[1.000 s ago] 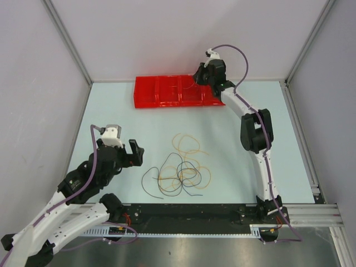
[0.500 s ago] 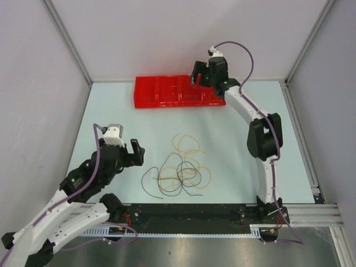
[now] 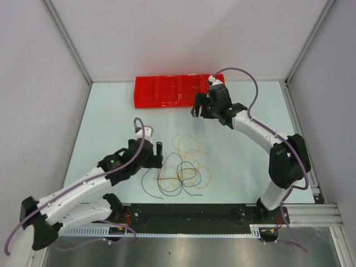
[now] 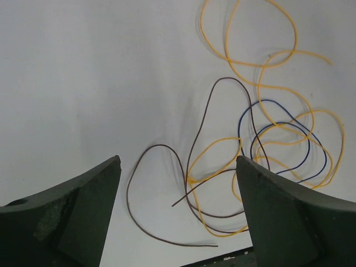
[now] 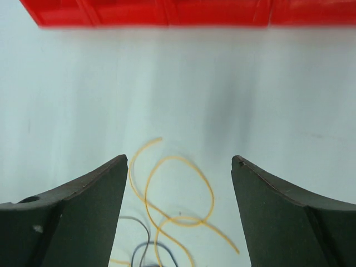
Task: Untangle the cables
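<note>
The cables (image 3: 188, 176) lie in a loose tangle on the table's near middle: yellow-orange loops, dark brown and navy wires. My left gripper (image 3: 153, 156) is open and empty, just left of the tangle. In the left wrist view the open gripper (image 4: 178, 162) hovers over a dark brown wire (image 4: 192, 150), with yellow loops (image 4: 256, 64) and a navy wire (image 4: 308, 150) to the right. My right gripper (image 3: 200, 111) is open and empty, above the table beyond the tangle. In the right wrist view the open gripper (image 5: 179, 160) frames a yellow loop (image 5: 213, 201).
A red tray (image 3: 172, 92) with compartments lies at the back of the table, also at the top of the right wrist view (image 5: 167, 11). Grey walls enclose the table on three sides. The arm bases and a black rail (image 3: 189, 214) run along the near edge.
My left arm has swung right and forward to the tangle's left edge. My right arm has drawn back from over the red tray toward the tangle. The cables have not moved.
</note>
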### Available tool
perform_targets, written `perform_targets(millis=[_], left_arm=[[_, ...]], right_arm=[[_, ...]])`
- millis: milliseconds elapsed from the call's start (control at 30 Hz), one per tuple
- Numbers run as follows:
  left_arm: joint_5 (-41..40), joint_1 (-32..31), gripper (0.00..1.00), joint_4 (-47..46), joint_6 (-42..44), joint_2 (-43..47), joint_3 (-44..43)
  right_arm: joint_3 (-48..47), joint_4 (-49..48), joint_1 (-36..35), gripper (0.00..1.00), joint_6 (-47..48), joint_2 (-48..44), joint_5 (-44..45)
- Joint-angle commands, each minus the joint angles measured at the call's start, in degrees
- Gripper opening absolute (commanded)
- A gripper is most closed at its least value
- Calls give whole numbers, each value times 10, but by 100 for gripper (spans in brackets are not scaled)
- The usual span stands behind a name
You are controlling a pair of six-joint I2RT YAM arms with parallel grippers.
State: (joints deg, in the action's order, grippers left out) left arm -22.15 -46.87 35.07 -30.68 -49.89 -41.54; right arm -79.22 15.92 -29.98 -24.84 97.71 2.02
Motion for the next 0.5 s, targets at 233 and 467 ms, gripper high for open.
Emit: perform_targets(millis=[233, 467], left_arm=[[20, -17, 70, -162, -16, -122, 49], [20, -17, 65, -188, -29, -168, 61]], right_arm=[[111, 34, -29, 80, 1, -76, -43], [137, 35, -28, 80, 14, -92, -43]])
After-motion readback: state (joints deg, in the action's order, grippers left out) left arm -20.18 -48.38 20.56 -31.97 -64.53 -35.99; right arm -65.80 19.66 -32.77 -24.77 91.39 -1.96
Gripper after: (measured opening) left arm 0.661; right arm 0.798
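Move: My left hand's target, the near-left leg of the brown cable's arch, lies about 5 cm to its right, 1 cm ahead and 14 cm below. The blue rings lie some 16 cm right and 5 cm back. From my right hand, the yellow cable's upper loop lies about 10 cm back, 5 cm left and 18 cm down. The loop's loose end is roughly 16 cm back and 4 cm right; the red box's middle is some 21 cm ahead and 9 cm left. I bring both hands to the tangle. My left sinks about 7 cm and slides 3 cm right towards the brown cable's arch, drawing its fingers in by about a quarter but leaving them open. My right, empty and open, backs away from the red box by some 8 cm and drops 6 cm towards the yellow loop, tipping its fingers further down and easing almost to a stop above it. ##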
